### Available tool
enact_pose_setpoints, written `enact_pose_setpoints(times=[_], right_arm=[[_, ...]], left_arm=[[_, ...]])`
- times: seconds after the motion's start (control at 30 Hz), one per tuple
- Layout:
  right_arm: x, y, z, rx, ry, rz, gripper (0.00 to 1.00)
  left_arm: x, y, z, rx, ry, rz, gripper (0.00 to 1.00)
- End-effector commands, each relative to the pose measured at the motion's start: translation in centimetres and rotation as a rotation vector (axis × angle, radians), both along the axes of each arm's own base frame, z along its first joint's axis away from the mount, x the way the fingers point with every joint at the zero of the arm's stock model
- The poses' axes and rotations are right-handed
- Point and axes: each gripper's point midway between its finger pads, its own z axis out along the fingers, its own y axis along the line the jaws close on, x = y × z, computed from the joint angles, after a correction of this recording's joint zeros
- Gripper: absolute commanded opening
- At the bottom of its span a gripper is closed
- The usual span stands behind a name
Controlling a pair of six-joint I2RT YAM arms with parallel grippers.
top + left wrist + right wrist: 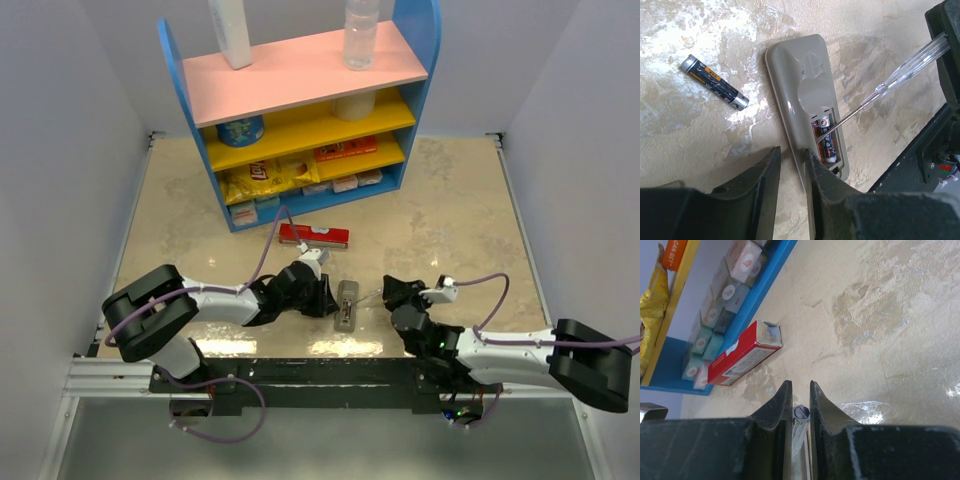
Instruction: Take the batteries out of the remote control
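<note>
The remote control [802,87] lies back-up on the table with its battery bay open, and it shows between the arms from above [346,303]. One battery sits in the bay. One loose battery [715,89] lies on the table to its left. My left gripper [792,151] is narrowly open at the remote's near end. Its right finger [820,175] lies over the remote's edge, with table and part of the remote in the gap. My right gripper [800,390] is shut on a clear-handled screwdriver [905,70], whose metal tip reaches into the bay.
A flat red box [314,235] lies just beyond the remote, also in the right wrist view [742,352]. A blue shelf unit [300,110] with snacks and bottles stands at the back. White walls close both sides.
</note>
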Motion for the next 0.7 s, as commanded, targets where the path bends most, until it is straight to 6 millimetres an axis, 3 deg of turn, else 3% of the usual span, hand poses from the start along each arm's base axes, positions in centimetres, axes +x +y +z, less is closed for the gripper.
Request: enact_pose_setpoints(times=[0.0,0.1,0.2,0.4,0.67], right_arm=[[-0.4,0.7,0.3,-0.149,0.004,0.094,0.0],[0.2,2.5,4.3,-0.237,-0.071,0.173,0.0],[0.4,3.9,6.5,-0.322,-0.108,0.24,0.0],[0.3,5.7,8.2,-0.399,-0.13,0.333,0.0],[0.7,5.6,11.1,-0.522,-0.142,0.342,0.0]], left_arm=[[-2.0,0.8,-2.1,0.073,0.047,-0.031,0.31],[-1.8,0.9,-1.9,0.072,0.04,-0.024,0.31],[-1.7,0.7,-1.5,0.062,0.033,-0.018,0.31],[-2.1,0.2,-0.7,0.017,0.046,-0.03,0.31],[-2.2,0.0,-0.6,0.004,0.049,-0.038,0.31]])
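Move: The right hand holds the screwdriver, its tip in the remote's open battery compartment. That compartment, with a battery still seated, lies about 9 cm to this hand's left, 5 cm back and 6 cm below. The loose battery lies roughly 15 cm left and 1 cm ahead; the red box 17 cm left and 13 cm ahead. From the left hand the compartment is about 3 cm to the right, level fore and aft. The right hand lifts about 9 cm and shifts left, rolling its left side down, drawing the screwdriver tip out. ##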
